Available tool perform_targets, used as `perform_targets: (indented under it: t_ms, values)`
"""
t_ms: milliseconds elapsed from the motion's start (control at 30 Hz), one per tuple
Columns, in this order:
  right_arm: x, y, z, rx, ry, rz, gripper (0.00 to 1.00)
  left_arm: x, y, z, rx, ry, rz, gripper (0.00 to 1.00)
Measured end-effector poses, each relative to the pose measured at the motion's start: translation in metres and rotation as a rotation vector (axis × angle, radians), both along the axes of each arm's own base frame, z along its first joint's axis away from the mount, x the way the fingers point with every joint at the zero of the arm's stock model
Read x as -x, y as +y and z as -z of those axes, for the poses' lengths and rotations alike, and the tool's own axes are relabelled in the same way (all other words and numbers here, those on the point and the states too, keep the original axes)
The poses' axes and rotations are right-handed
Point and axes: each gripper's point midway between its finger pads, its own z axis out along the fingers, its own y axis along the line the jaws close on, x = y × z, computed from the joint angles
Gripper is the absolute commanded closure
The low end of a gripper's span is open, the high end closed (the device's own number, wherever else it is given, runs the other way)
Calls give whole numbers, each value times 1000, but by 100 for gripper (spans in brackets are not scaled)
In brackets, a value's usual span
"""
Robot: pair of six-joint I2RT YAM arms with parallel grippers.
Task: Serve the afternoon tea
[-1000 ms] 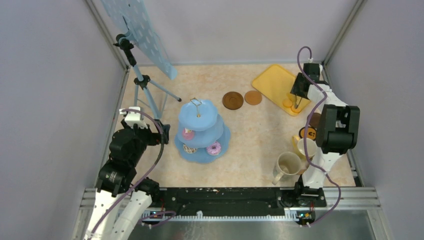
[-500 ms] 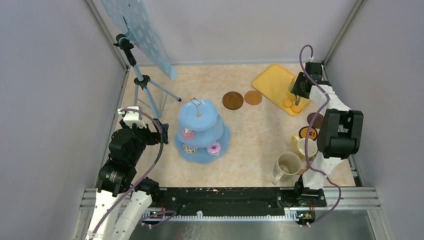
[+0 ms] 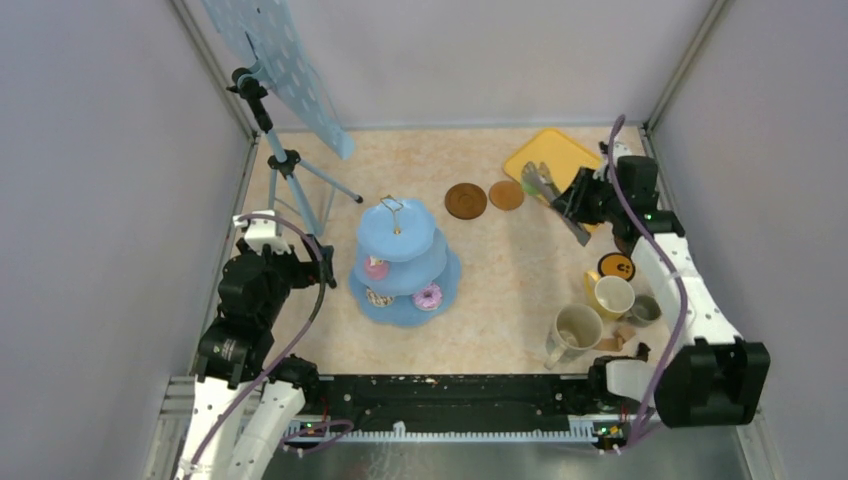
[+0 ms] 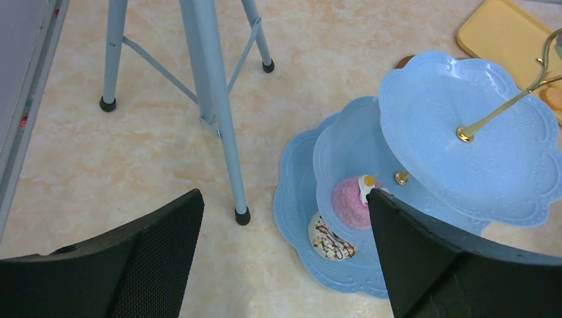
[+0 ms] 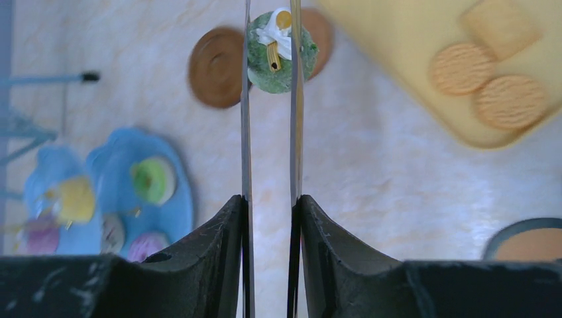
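My right gripper [image 3: 578, 205] is shut on the metal tongs [image 5: 268, 119], which pinch a green cupcake [image 5: 281, 50] at their tips, above the floor near two brown coasters [image 3: 466, 200]. Orange biscuits [image 5: 510, 99] lie on the yellow tray [image 3: 555, 152]. The blue three-tier stand [image 3: 405, 255] holds a pink cupcake [image 4: 350, 201], a white chocolate-striped donut [image 4: 328, 242] and a pink donut [image 3: 428, 296]. My left gripper [image 4: 283, 199] is open and empty, just left of the stand. The beige mug [image 3: 577, 328], yellow mug [image 3: 612, 296] and grey mug [image 3: 645, 310] stand near right.
A tripod [image 3: 285, 160] holding a blue dotted panel [image 3: 275, 55] stands at the back left, its legs close to my left gripper. A coaster with a yellow face [image 3: 616, 267] lies behind the mugs. Frame walls close in the sides.
My right arm has swung off the tray's right end, leftward, carrying the tongs with the green cupcake. Its elbow has dropped to the near right. The left arm has not moved.
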Motion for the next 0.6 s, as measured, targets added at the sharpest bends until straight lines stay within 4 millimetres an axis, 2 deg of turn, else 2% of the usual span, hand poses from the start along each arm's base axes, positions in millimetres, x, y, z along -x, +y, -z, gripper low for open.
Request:
perform_targets:
  t_ms: [133,200,300,433,600]
  values:
    - [65,62,-22,-36,-32,-241,71,-1,4,2,-1,8,-19,1]
    - [95,79,-37,-50,-68,-334,71,-2,6,2,-2,11,-29,1]
    - [132,93,-52,-65,-104,-442,71,-3,9,3,-2,15,-44,1]
    - [176,117,-51,-79,-72,-605,71,-5,11,6,-3,27,-53,1]
    - [209,136,-33,-92,8,-736,71,-7,13,8,-1,37,-59,1]
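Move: The tea stand, where the green cake in the right hand's tongs is being taken, stands about 46 cm left of that hand and 10 cm back, its middle about 8 cm lower. From the right hand the pink ring doughnut on its bottom tier is roughly 40 cm left, 14 cm back; the dark coaster 30 cm left, 12 cm ahead; the tall mug 5 cm left, 25 cm back. From the left hand the stand lies some 20 cm right, 8 cm ahead. Keeping its grip on the tongs with the green cake between their tips, the right hand sweeps quickly back by about 21 cm and to the left by some 14 cm, from beside the yellow tray towards the right side of the tea stand. On the way it turns about 40 degrees counter-clockwise, bringing the tong tips round to the stand, and rises about 5 cm before starting to sink a little as the sweep slows. ##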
